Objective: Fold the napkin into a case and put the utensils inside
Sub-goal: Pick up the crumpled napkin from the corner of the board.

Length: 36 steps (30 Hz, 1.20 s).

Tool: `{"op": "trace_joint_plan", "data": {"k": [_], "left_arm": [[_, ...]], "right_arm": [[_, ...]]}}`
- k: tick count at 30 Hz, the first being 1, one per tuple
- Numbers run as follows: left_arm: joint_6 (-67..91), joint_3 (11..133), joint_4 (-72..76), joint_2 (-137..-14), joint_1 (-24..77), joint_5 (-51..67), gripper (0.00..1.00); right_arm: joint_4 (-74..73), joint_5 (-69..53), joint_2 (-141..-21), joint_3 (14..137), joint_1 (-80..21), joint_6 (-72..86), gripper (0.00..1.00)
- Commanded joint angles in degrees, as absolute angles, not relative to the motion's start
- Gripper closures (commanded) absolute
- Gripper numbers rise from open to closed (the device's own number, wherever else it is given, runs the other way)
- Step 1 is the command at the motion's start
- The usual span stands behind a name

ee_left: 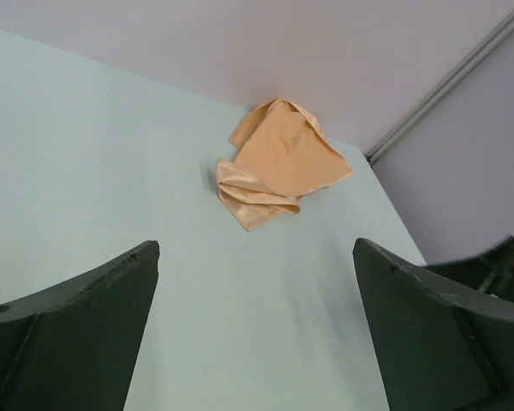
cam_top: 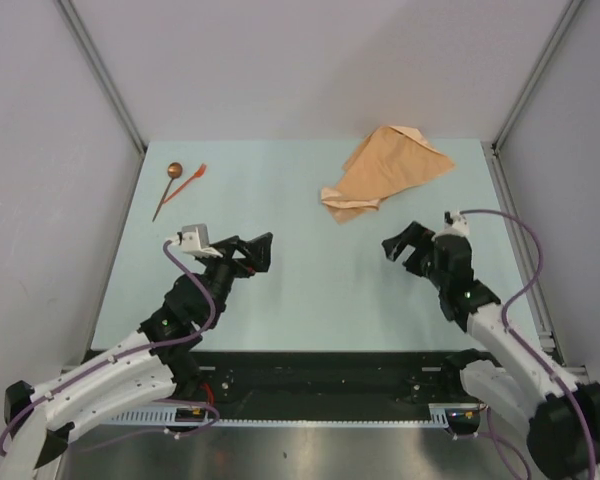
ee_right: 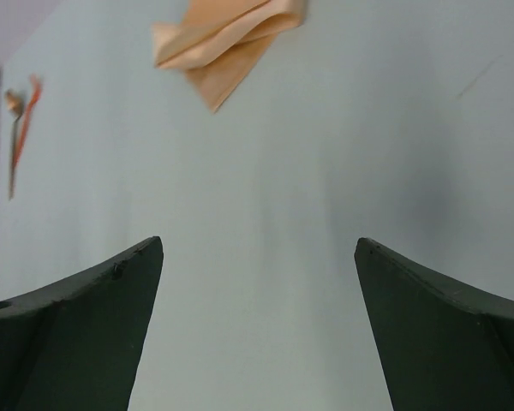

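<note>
The tan-orange napkin lies crumpled at the back right of the pale table, also seen in the left wrist view as napkin and in the right wrist view as napkin. A dark-handled spoon with a coppery bowl and an orange-red fork-like piece lie together at the back left; both utensils show small in the right wrist view. My left gripper is open and empty over the table's left middle. My right gripper is open and empty, just in front of the napkin.
The pale table is bounded by grey walls with metal corner posts at the back. A black rail with the arm bases runs along the near edge.
</note>
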<state>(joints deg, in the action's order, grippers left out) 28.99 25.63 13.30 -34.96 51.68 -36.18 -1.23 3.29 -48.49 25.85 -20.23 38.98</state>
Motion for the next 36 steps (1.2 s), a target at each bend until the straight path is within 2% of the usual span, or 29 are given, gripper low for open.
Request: {"op": "trace_joint_plan", "data": {"k": [1, 3, 4, 8, 12, 14, 15, 19, 22, 25, 26, 30, 32, 34, 36], "left_arm": [[26.55, 29.09, 7.2, -36.38, 51.5, -32.81, 0.0], [26.02, 28.31, 9.66, -37.09, 51.5, -26.3, 0.0], [26.36, 28.13, 10.1, -37.52, 51.42, -24.45, 0.0], [31.98, 29.44, 8.36, -42.17, 51.33, -21.1, 0.0], [36.99, 36.27, 2.31, -52.26, 51.15, -17.67, 0.01], [38.23, 38.66, 0.89, -55.53, 51.15, -17.93, 0.01], [39.97, 40.59, 0.53, -57.37, 51.07, -18.54, 0.02], [43.23, 47.71, 0.44, -70.26, 47.13, -18.37, 0.05], [42.9, 55.61, 2.02, -79.5, 41.95, -11.09, 0.05], [36.93, 68.17, 1.15, -95.15, 36.94, 3.39, 0.04], [34.04, 71.86, -2.08, -102.93, 36.04, 6.04, 0.02], [20.34, 92.66, -9.22, -117.14, 34.54, 7.56, 0.02], [10.96, 99.11, -12.29, -121.79, 34.63, 9.05, 0.05], [7.49, 107.73, -18.53, -126.99, 34.54, 5.2, 0.04], [2.91, 112.99, -20.64, -131.02, 34.72, 3.17, 0.02]], "right_arm": [[-5.54, 0.98, -65.15, 36.01, -11.44, 35.17, 0.0], [-4.93, 0.62, -72.65, 44.33, -7.39, 34.46, 0.0], [-4.57, -0.08, -80.26, 47.69, -6.43, 34.45, 0.0], [-4.75, -1.06, -97.41, 63.16, -2.73, 37.43, 0.0], [-7.82, -1.05, -112.65, 78.02, -1.23, 41.81, 0.0], [-7.82, -4.21, -117.66, 84.18, -0.79, 44.37, 0.09], [-8.87, -4.48, -121.34, 85.94, -0.62, 47.26, 0.09], [-5.89, -4.58, -126.38, 89.56, -0.53, 51.92, 0.21], [-6.94, -4.74, -128.75, 92.28, -0.44, 54.57, 0.27], [-7.47, -6.24, -130.51, 94.3, 1.4, 55.81, 0.31], [-7.47, -6.68, -130.95, 94.57, 1.84, 56.33, 0.39], [-6.86, -9.65, -132.97, 94.84, 3.16, 58.27, 0.48], [-5.63, -9.76, -133.24, 93.87, 3.51, 59.41, 0.53], [-4.22, -11.24, -133.77, 93.78, 3.78, 59.94, 0.54], [-2.99, -12.65, -134.65, 94.04, 3.87, 60.38, 0.61]]}}
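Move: The near right edge of the napkin lies about 31 cm ahead of my right hand, 9 cm to its right and 12 cm below; the napkin's middle is some 35 cm ahead and 4 cm right. The crumpled end, about 24 cm ahead and 7 cm left of the right hand, is what my left hand goes for, 28 cm ahead of that hand, 23 cm right and 24 cm down. The orange fork lies 35 cm ahead of the left hand, 16 cm left. I send my right hand quickly forward about 30 cm, rightward and down to the napkin's near right edge, tipping the fingers down and slowing as they close from wide to under half open over the hem. My left hand first drops rightward, then drives forward and down with fingers wide, pitching steeper and turning clockwise, and comes close above the crumpled end without touching it. ##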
